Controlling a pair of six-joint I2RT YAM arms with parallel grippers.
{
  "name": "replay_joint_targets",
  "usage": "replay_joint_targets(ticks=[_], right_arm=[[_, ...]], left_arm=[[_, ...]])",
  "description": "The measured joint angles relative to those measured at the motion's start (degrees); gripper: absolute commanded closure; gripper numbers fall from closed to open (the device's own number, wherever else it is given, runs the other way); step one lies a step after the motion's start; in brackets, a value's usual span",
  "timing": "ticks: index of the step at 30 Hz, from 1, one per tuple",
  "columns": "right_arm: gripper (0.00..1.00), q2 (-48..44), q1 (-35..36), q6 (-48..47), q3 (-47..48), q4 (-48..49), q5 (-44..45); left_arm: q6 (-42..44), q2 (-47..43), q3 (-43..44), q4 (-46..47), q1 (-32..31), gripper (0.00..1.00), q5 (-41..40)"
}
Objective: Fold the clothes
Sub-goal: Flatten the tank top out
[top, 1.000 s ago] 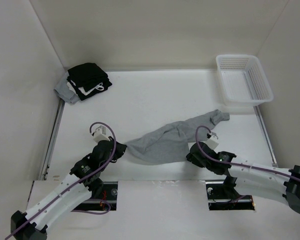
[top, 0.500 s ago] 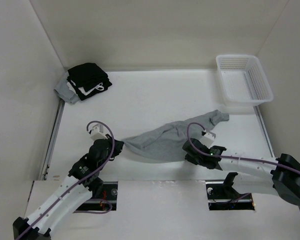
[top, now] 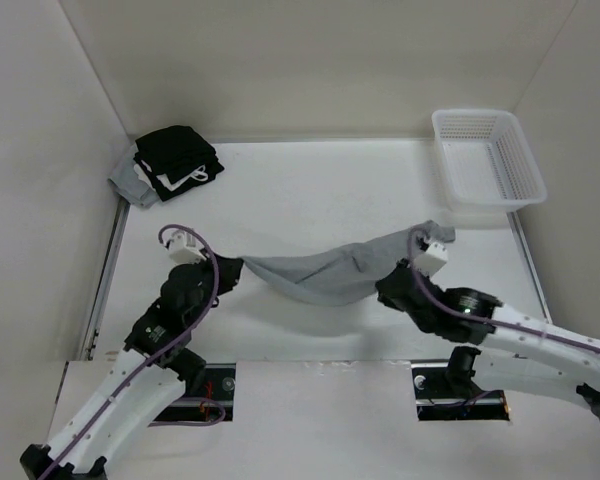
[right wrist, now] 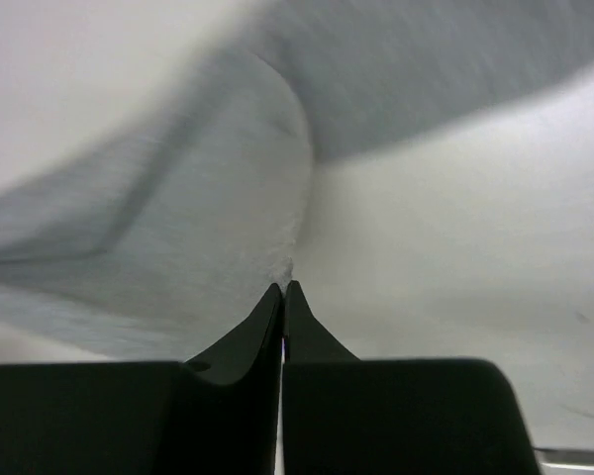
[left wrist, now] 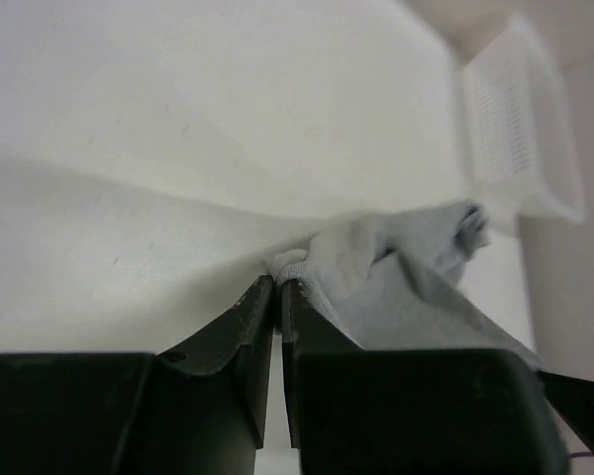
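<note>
The clothes (top: pixel 325 272), one plain mid-grey knit garment, hang stretched in a sagging band between my two grippers above the middle of the table. My left gripper (top: pixel 236 268) is shut on its left end; in the left wrist view the jaws (left wrist: pixel 279 284) pinch a rolled hem, and the clothes (left wrist: pixel 406 287) trail off to the right. My right gripper (top: pixel 388 288) is shut on the near right edge; the right wrist view shows its closed tips (right wrist: pixel 284 288) biting a fold of the clothes (right wrist: pixel 178 237). A short grey tab (top: pixel 435 232) sticks out behind the right wrist.
A white plastic basket (top: pixel 488 172) stands at the back right, also seen from the left wrist (left wrist: pixel 520 119). A pile of black garments (top: pixel 177 158) on a pale grey one (top: pixel 128 184) lies in the back left corner. Walls close in the table on three sides.
My right gripper has shut on the garment's near edge and risen. The left gripper has drawn left and back. The garment went from a loose strip laid out on the table to a sagging, partly lifted band.
</note>
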Motion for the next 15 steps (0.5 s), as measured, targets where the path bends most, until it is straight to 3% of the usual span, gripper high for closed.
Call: replay_joint_targets(ticks=[4,9,12,15], right_arm=[[1.0,-4.3,6.2,-8.7,19.6,-5.1,10.4],[1.0,-2.1,17.5,-28.2,47.6,-4.5,24.3],[0.98,0.4,19.6,-47.3,59.4,5.4,28.2],[0.97,1.6,20.0,-64.1,60.5,18.3,28.2]], left_arm=[[3.0,-0.2,14.3,2.4,0.3,0.97,-2.6],[6.9,0.1,34.6,7.7,0.7,0.97,-6.2],[7.9,0.4,41.5,10.8,1.4,0.96,-6.6],[8.9,1.6,46.4,13.5,2.5,0.96,-6.5]])
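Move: The tank top is already pinched at two ends, its bulk sagging between the hands and trailing onto the table: its middle lies about 22 cm right of the left hand, 5 cm ahead and 12 below, and some 8 cm left of the right hand, 9 ahead and 9 below. The dark clothes pile sits roughly 35 cm ahead and 24 left of the left hand, 13 lower; the white basket about 38 cm ahead and 30 right of the right hand, 9 lower. The tank top is swept quickly up off the table by both hands, each keeping its closed pinch and rising about 40 cm. Meanwhile the left hand draws left and back some 8 cm each way and the right hand eases out to the right, pulling the held edge taut between them; both wrists tip up by roughly 50 degrees. ##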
